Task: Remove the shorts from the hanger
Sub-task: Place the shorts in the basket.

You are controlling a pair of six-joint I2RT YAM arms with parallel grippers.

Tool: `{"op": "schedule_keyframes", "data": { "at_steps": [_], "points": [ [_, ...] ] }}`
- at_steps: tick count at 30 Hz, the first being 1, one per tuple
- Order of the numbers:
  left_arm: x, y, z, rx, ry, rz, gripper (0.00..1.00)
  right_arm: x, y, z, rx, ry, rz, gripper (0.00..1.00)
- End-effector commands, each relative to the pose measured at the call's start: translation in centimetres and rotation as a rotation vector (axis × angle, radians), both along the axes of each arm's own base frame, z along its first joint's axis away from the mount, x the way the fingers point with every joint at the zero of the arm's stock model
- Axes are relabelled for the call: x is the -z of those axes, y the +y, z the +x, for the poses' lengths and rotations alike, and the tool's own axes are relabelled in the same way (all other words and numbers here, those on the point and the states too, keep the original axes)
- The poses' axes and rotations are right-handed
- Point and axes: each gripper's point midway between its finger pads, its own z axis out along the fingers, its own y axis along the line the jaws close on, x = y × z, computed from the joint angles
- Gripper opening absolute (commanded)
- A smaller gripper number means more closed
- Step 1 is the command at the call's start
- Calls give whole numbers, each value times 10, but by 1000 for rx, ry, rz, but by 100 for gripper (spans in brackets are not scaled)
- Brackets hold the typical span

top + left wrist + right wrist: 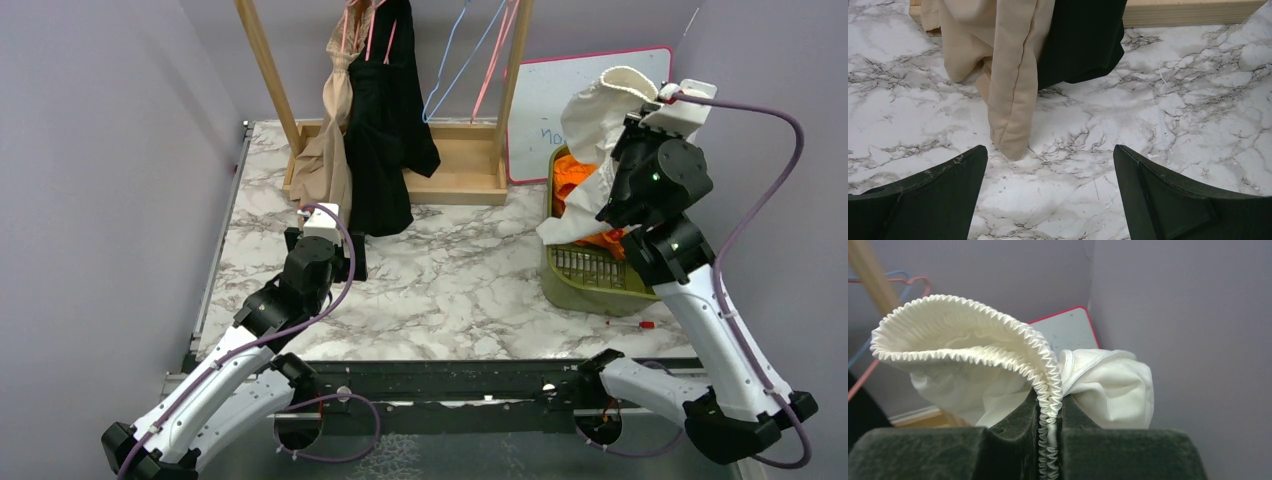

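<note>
Tan shorts point(328, 145) and black shorts point(385, 130) hang from pink hangers on the wooden rack point(268, 70); their lower ends, tan point(1010, 90) and black point(1080, 40), reach the marble table. My left gripper point(326, 258) point(1050, 152) stands open just before them, nothing between its fingers. Raised over the basket, my right gripper point(632, 122) point(1049, 400) is shut on the gathered waistband of the cream-white shorts point(598, 115) point(973, 355). Orange shorts point(578, 178) lie in the green basket point(590, 272).
An empty blue hanger point(447, 60) and an empty pink hanger point(497, 55) hang on the rack's right side. A red-framed whiteboard point(545, 105) leans on the back wall. A small red pen point(643, 324) lies near the table's front right. The rack's wooden base point(465, 170) sits at the back.
</note>
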Motion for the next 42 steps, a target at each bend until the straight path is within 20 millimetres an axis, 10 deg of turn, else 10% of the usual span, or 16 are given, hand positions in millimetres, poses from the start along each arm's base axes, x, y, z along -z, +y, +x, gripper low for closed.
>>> {"op": "schedule_keyframes", "data": {
  "at_steps": [1, 5, 10, 21, 33, 42],
  "points": [
    [-8, 1, 2, -10, -17, -14, 99, 46, -24, 36, 19, 145, 36, 1],
    [-9, 3, 1, -22, -20, -13, 99, 116, -59, 58, 7, 278, 160, 1],
    [-7, 3, 2, -24, -15, -7, 99, 179, -49, 66, -55, 382, 266, 1],
    [-4, 2, 4, -21, -2, 6, 99, 156, -55, 55, -22, 322, 285, 1],
    [-2, 0, 4, -9, 8, 9, 99, 350, -1, 48, -200, 816, 457, 1],
    [-4, 2, 3, -14, -2, 0, 99, 373, 5, 53, -230, 893, 453, 1]
  ]
}}
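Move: The right hand, high up with the white shorts hanging from its shut fingers, has the green basket's middle almost straight below, some 43 cm down, about 3 cm ahead and 6 cm to its right. The orange shorts lie in it, roughly 5 cm ahead of the hand and 4 cm right; the whiteboard stands about 20 cm ahead, and the rack's wooden tray 14 cm ahead and 28 cm left. For the idle left hand the basket is some 57 cm right, 9 cm ahead and 13 cm below. Keeping its pinch on the gathered waistband, the right hand plunges some 38 cm towards the basket in two drops, first swinging about 8 cm right and 6 cm forward as it falls, then hesitating with a small lift halfway. On the second drop it drifts back left to its starting line and tips its fingers steeply down, about 50 degrees in all, bringing the waistband in over the left part of the basket, fingers still shut. ##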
